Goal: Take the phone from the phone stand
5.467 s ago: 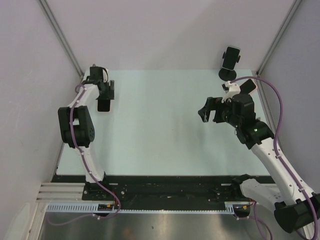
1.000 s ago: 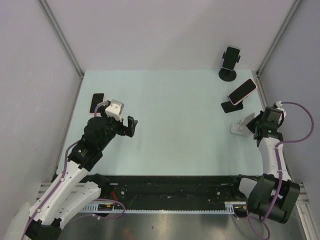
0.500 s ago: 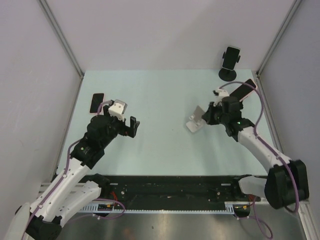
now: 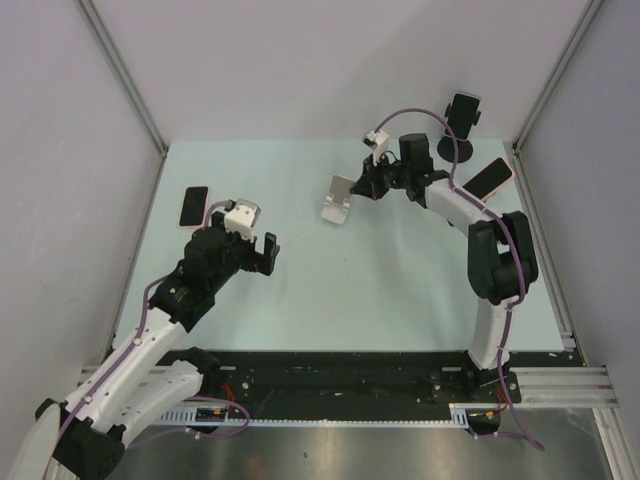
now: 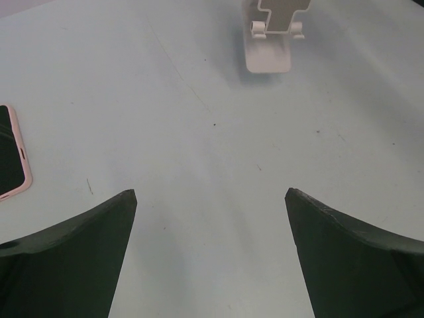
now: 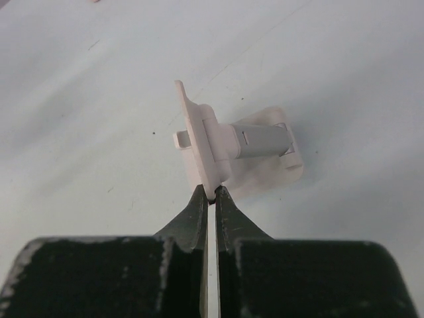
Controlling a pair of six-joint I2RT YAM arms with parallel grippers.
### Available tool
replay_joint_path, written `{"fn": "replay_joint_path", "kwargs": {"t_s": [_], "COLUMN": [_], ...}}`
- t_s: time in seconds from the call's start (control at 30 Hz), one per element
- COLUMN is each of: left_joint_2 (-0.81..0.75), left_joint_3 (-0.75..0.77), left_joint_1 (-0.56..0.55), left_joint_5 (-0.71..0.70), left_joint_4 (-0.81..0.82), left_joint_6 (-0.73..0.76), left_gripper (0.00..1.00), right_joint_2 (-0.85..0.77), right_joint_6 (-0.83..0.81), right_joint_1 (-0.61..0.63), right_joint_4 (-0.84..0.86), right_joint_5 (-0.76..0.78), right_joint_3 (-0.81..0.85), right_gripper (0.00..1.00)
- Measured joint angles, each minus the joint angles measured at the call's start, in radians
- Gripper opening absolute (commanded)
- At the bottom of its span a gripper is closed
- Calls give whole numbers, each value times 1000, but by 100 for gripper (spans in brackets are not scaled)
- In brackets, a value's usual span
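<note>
A white phone stand (image 4: 338,199) (image 5: 271,40) (image 6: 232,149) with nothing on it is at the back middle of the table, its base at or just above the surface. My right gripper (image 4: 364,189) (image 6: 212,197) is shut on the edge of its back plate. A dark phone in a pink case (image 4: 194,206) (image 5: 10,159) lies flat at the far left. My left gripper (image 4: 265,254) (image 5: 211,192) hangs open over bare table to the right of that phone, holding nothing.
A pink-cased phone (image 4: 490,178) leans on a stand at the right, partly behind my right arm. Another phone sits in a black stand (image 4: 461,118) at the back right corner. Grey walls close in the table (image 4: 350,290) on three sides.
My right arm has carried the white stand from the right edge across to the back middle. My left arm has moved up and away from the flat phone and stays open.
</note>
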Motion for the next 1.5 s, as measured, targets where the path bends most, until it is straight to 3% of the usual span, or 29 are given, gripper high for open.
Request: {"fn": "replay_joint_path", "kwargs": {"t_s": [0.37, 0.7, 0.9, 0.97, 1.0, 1.1, 1.17, 1.2, 1.5], "left_joint_2": [57, 93, 103, 106, 108, 109, 109, 109, 94], "left_joint_3": [-3, -3, -3, -3, -3, -3, -3, -3, -3], "left_joint_1": [0, 0, 0, 0, 0, 0, 0, 0, 0], "left_joint_5": [-46, -55, -62, -63, -64, -66, -66, -66, -66], "left_joint_4": [0, 0, 0, 0, 0, 0, 0, 0, 0], "left_joint_6": [20, 21, 24, 25, 25, 28, 28, 28, 27], "left_gripper": [100, 100, 100, 100, 100, 100, 100, 100, 100], "right_joint_2": [395, 539, 573, 574, 575, 575, 575, 575, 533], "right_joint_6": [-285, -429, -474, -481, -482, -481, -476, -472, -347], "right_joint_1": [-20, -50, -52, -51, -51, -48, -46, -46, -72], "right_joint_4": [-432, -681, -759, -772, -776, -779, -770, -763, -657], "right_joint_5": [-154, -238, -310, -322, -325, -325, -324, -324, -291], "right_joint_3": [580, 830, 869, 869, 869, 865, 847, 834, 736], "right_gripper": [0, 0, 0, 9, 26, 58, 68, 78, 100]}}
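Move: The right hand already holds the empty phone stand by the side edge of its back plate. The table spot it is taken to lies about 2 cm ahead, 6 cm left and roughly 12 cm below the hand. The loose phone lies level with the hand, some 42 cm left; the slanted phone is about 31 cm right and 1 cm ahead. From the left hand the spot is roughly 21 cm ahead, 14 cm right and 17 cm below. Forward and down by about 5 cm each, the right hand brings the held stand to the table while turning some 23 degrees counter-clockwise, easing back slightly as it squares the stand up. The fingers then open wide and let go of the back plate; the hand dips a little further, tipping down, and starts up again. The left hand, open, sinks about 3 cm. ##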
